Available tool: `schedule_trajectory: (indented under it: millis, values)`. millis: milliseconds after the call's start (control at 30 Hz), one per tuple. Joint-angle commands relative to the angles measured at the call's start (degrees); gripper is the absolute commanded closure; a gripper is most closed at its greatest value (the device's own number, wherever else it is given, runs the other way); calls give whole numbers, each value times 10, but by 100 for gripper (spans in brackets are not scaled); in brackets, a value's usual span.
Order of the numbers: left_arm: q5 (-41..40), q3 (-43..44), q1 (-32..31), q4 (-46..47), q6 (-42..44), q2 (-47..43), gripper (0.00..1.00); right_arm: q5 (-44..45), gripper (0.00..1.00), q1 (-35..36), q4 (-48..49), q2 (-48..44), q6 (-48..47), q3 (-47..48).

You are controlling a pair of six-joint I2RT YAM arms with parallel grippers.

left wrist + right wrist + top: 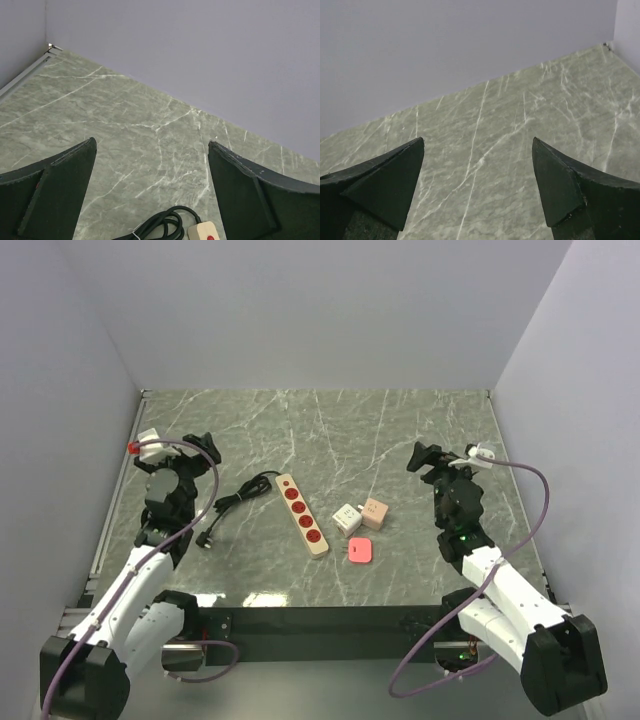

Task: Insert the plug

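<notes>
A beige power strip with red sockets lies diagonally mid-table, its black cable coiled to its left and ending in a black plug. The strip's end and the cable show at the bottom of the left wrist view. A white cube adapter, a tan cube and a flat pink block lie right of the strip. My left gripper is open and empty, above the table left of the cable. My right gripper is open and empty, to the right of the cubes.
White walls enclose the green marble table on three sides. A metal rail runs along the left edge. Purple cables loop from both wrists.
</notes>
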Motion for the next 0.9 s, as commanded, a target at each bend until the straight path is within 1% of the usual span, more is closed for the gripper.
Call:
schedule_trajectory:
  millis: [0,33,167,233,267,333,400,433,500,567,700,867]
  values:
    - [7,28,-2,4,3,9,0,21,7,-1,-37,11,51,39]
    - [9,33,-6,0,10,18,0,15,8,5,-65,16,59,50]
    - [-3,42,-66,11,52,48,1,1,9,48,-117,41,67,77]
    - [3,51,-75,9,60,68,0,-4,8,58,-158,56,82,90]
    - [6,54,-79,7,59,74,1,-11,8,59,-174,61,104,95]
    - [11,63,-80,0,54,86,1,-20,9,61,-223,75,125,113]
    - [14,64,-80,-2,59,89,1,-5,9,80,-260,96,153,141]
    - [19,65,-81,-1,61,88,0,11,9,86,-295,104,160,150]
    - [42,58,-81,4,66,80,0,16,8,105,-319,133,174,171]
    - [54,51,-81,15,70,72,0,3,8,113,-341,158,188,185]
    - [52,50,-81,0,72,55,1,-23,9,130,-390,233,208,216]
    - [60,48,-81,-3,74,54,1,-25,8,152,-440,262,236,223]
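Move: The beige plug lies on the table some 13 cm to the right hand's left, about 6 cm back towards the bases and roughly 22 cm below. The white adapter sits just beside it, about 7 cm farther left and 2 cm nearer the bases, with the pink pad some 10 cm back of the plug and 3 cm left of it. From the left hand, the power strip's middle is about 26 cm right, 6 cm back and 25 cm down, the black cord coil about 10 cm right, level ahead and equally low. With its fingers staying wide open, the right hand sinks some 14 cm and swings 11 cm left towards the beige plug, dropping fastest near the end as it begins to ease back, while the wrist tips the fingers down by about 40 degrees and turns slightly counter-clockwise, so it still hangs clear of the plug and a little beyond it. The left hand, also open and empty, carries about 6 cm right over the table towards the power strip, dipping nearly 3 cm and regaining most of that, and turns its fingers roughly 10 degrees clockwise without touching anything. ##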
